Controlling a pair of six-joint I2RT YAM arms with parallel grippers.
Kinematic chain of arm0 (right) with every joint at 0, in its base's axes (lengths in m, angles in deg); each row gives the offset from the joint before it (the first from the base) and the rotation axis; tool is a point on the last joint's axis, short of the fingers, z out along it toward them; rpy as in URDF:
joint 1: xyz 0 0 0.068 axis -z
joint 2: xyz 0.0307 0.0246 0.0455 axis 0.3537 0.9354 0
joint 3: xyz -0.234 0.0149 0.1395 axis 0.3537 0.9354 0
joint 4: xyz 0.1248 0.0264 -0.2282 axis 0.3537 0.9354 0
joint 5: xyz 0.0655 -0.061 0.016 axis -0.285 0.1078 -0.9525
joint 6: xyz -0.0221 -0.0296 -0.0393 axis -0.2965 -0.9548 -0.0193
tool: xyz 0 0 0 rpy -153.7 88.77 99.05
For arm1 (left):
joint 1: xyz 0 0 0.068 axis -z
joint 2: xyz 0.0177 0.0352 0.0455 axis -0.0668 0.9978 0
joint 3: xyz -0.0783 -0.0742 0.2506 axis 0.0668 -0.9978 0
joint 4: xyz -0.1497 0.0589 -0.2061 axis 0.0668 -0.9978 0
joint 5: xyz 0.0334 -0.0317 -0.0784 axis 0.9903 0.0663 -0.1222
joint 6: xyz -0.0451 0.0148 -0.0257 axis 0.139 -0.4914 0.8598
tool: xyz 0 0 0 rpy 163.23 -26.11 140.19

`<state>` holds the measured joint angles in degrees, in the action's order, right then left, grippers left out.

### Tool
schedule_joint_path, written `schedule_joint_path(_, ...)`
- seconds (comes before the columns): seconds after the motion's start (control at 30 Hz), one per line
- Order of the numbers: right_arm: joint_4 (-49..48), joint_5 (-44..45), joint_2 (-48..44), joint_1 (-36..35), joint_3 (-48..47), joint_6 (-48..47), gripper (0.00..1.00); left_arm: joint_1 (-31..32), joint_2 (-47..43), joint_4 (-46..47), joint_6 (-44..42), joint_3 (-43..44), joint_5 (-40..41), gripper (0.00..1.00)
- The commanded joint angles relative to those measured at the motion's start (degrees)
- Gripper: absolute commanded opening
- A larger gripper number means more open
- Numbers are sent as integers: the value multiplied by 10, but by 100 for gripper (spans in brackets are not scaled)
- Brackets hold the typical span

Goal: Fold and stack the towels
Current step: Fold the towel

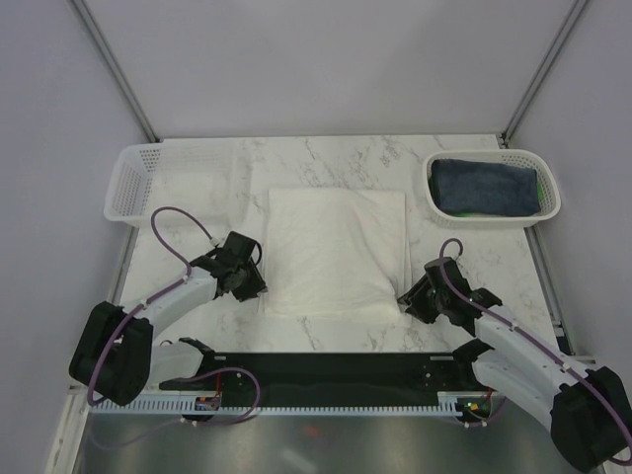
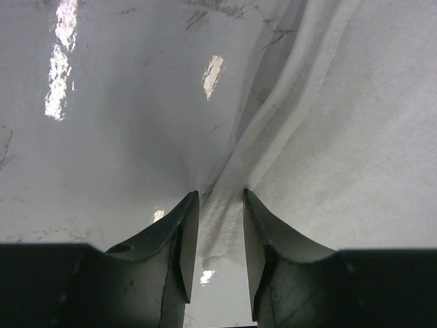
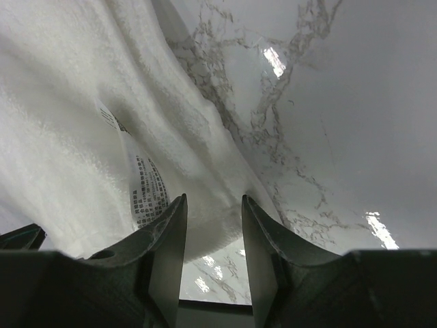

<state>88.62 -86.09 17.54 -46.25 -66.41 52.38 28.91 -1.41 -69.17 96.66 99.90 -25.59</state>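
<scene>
The cream-white towel [image 1: 336, 247] lies folded in a rough square at the middle of the table. My left gripper [image 1: 259, 289] is at its near left corner, my right gripper [image 1: 407, 296] at its near right corner. In the left wrist view the jaws [image 2: 220, 198] are open around a ridge of the towel [image 2: 341, 137], and creases run up from them. In the right wrist view the jaws [image 3: 213, 201] are open around a bulging corner of the towel [image 3: 61, 123] beside its printed label [image 3: 147, 184]. The navy-blue towel [image 1: 486, 186] lies folded in the right basket, with a sliver of the green towel [image 1: 462, 210] under it.
A white mesh basket [image 1: 133, 183] stands at the back left, another [image 1: 549, 209] at the back right holding the two towels. The marble table top [image 1: 326, 158] shows behind the white towel. A black strip [image 1: 336, 370] runs along the near edge between the arm bases.
</scene>
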Motion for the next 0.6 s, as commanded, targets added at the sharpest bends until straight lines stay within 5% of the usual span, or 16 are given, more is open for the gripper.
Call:
schedule_joint_path(0.0, 7, -2, -13, -6, 7, 23, 46, -2, 6, 15, 25, -4, 12, 38)
schedule_joint_path(0.43, 24, -29, -60, -8, 22, 69, 46, -2, 16, 24, 26, -15, 19, 27)
schedule_joint_path(0.57, 33, -20, -66, -8, 31, 75, 46, -2, 24, 29, 25, -14, 19, 15)
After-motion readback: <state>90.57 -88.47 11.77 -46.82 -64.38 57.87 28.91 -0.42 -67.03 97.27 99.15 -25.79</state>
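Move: The left hand is down at the white towel's left edge, with that edge between its fingers; the near-left corner is about 4 cm back, level sideways and 2 cm lower. For the right hand, the near-right corner is about 3 cm back, 2 cm right and 2 cm below. The printed label lies roughly 3 cm ahead and 3 cm left of that hand, the basketed blue towel some 22 cm ahead and 15 cm right. The left fingers close on the white towel's left edge and pinch it just ahead of the near corner, their gap shrinking by about half while the hand stays in place, sinking barely half a centimetre. The right hand, fingers still open, eases back about 1 cm and a little left, rising slightly and rolling some 5 degrees over the near-right corner area. ##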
